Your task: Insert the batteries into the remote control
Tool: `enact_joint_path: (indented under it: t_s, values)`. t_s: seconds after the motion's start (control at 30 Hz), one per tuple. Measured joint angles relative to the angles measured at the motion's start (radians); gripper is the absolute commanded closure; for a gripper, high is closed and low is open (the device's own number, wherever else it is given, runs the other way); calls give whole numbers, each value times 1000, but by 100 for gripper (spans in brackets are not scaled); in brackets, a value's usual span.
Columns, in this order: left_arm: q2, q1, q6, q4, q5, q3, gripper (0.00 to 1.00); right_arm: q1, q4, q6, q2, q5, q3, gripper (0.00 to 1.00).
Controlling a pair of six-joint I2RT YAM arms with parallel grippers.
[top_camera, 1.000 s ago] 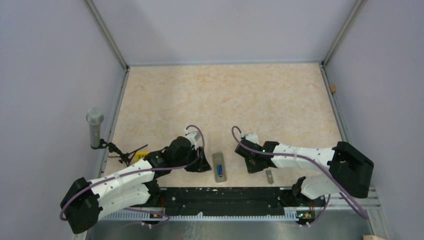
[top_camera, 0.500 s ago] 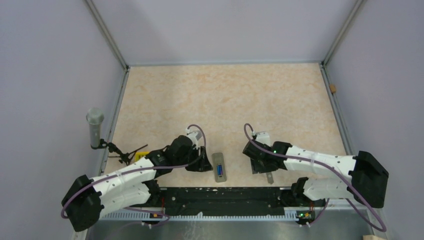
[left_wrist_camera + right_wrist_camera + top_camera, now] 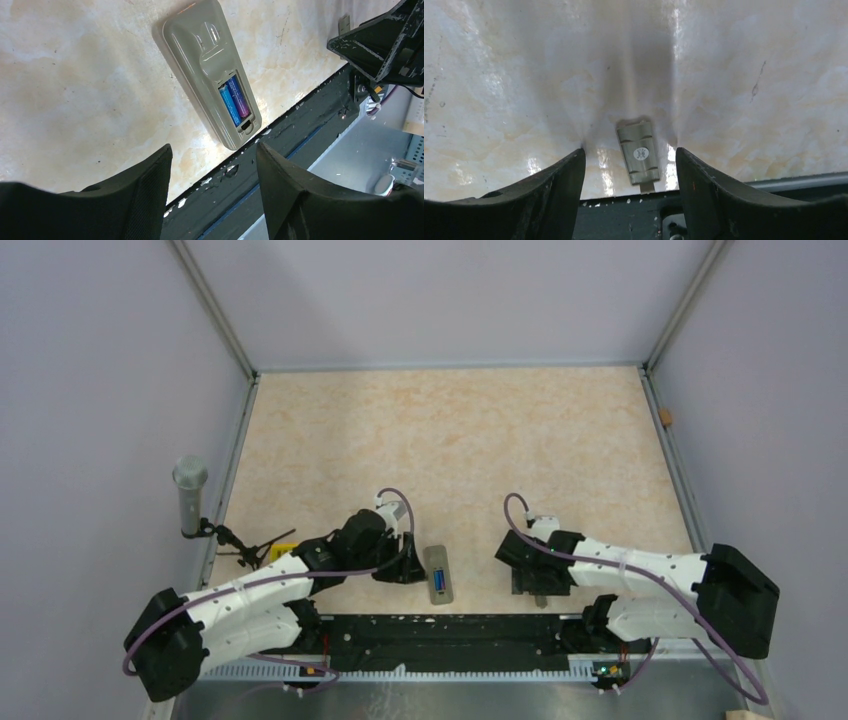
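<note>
The remote control [image 3: 438, 570] [image 3: 206, 60] lies grey back up near the table's front edge, its compartment uncovered. Two blue batteries [image 3: 438, 586] [image 3: 234, 99] with reddish ends lie side by side in it. My left gripper [image 3: 403, 565] [image 3: 214, 148] hovers just left of the remote, open, with nothing between its fingers. My right gripper [image 3: 535, 582] [image 3: 630, 150] is open and low over the small grey cover piece [image 3: 638, 152], which lies flat on the table between the fingers without touching them. In the top view that piece is mostly hidden under the gripper.
A black rail [image 3: 440, 630] [image 3: 624, 220] runs along the near edge, right in front of the cover piece and the remote. A yellow block [image 3: 283, 552] and a grey cylinder on a stand [image 3: 189, 495] sit at the left edge. A small brown bit [image 3: 665, 417] lies by the right wall.
My right gripper has moved right and toward the near edge, over the cover piece, and its jaws have opened wide. The left gripper has widened slightly and barely shifted.
</note>
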Motion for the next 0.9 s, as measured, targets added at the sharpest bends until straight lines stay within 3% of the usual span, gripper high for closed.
enact_joint_path:
  t_s: [0.53,0.9]
  values:
    - [19,0,9,11,16,0,36,-6,84,6,-97,-47,-81,46]
    - [21,0,10,13,16,0,37,-6,287,-29,-11,-154,-53,60]
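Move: The battery cover lies on the table between the right hand's open fingers, about 1 cm below their midpoint and roughly 1 cm back. The table's front edge runs about 4 cm behind that hand. The remote, with both batteries already in its bay, lies some 22 cm to the left and 3 cm farther out. From the left hand the battery cover is about 27 cm to the right, 3 cm back and 6 cm down. The right hand's right finger comes against the battery cover and sweeps it left along the table towards the remote. After first sinking slightly and edging back, the hand goes about 6 cm left, mostly late and quickening, staying low; it tilts its left side up some 15 degrees while the fingers close partway without gripping. ##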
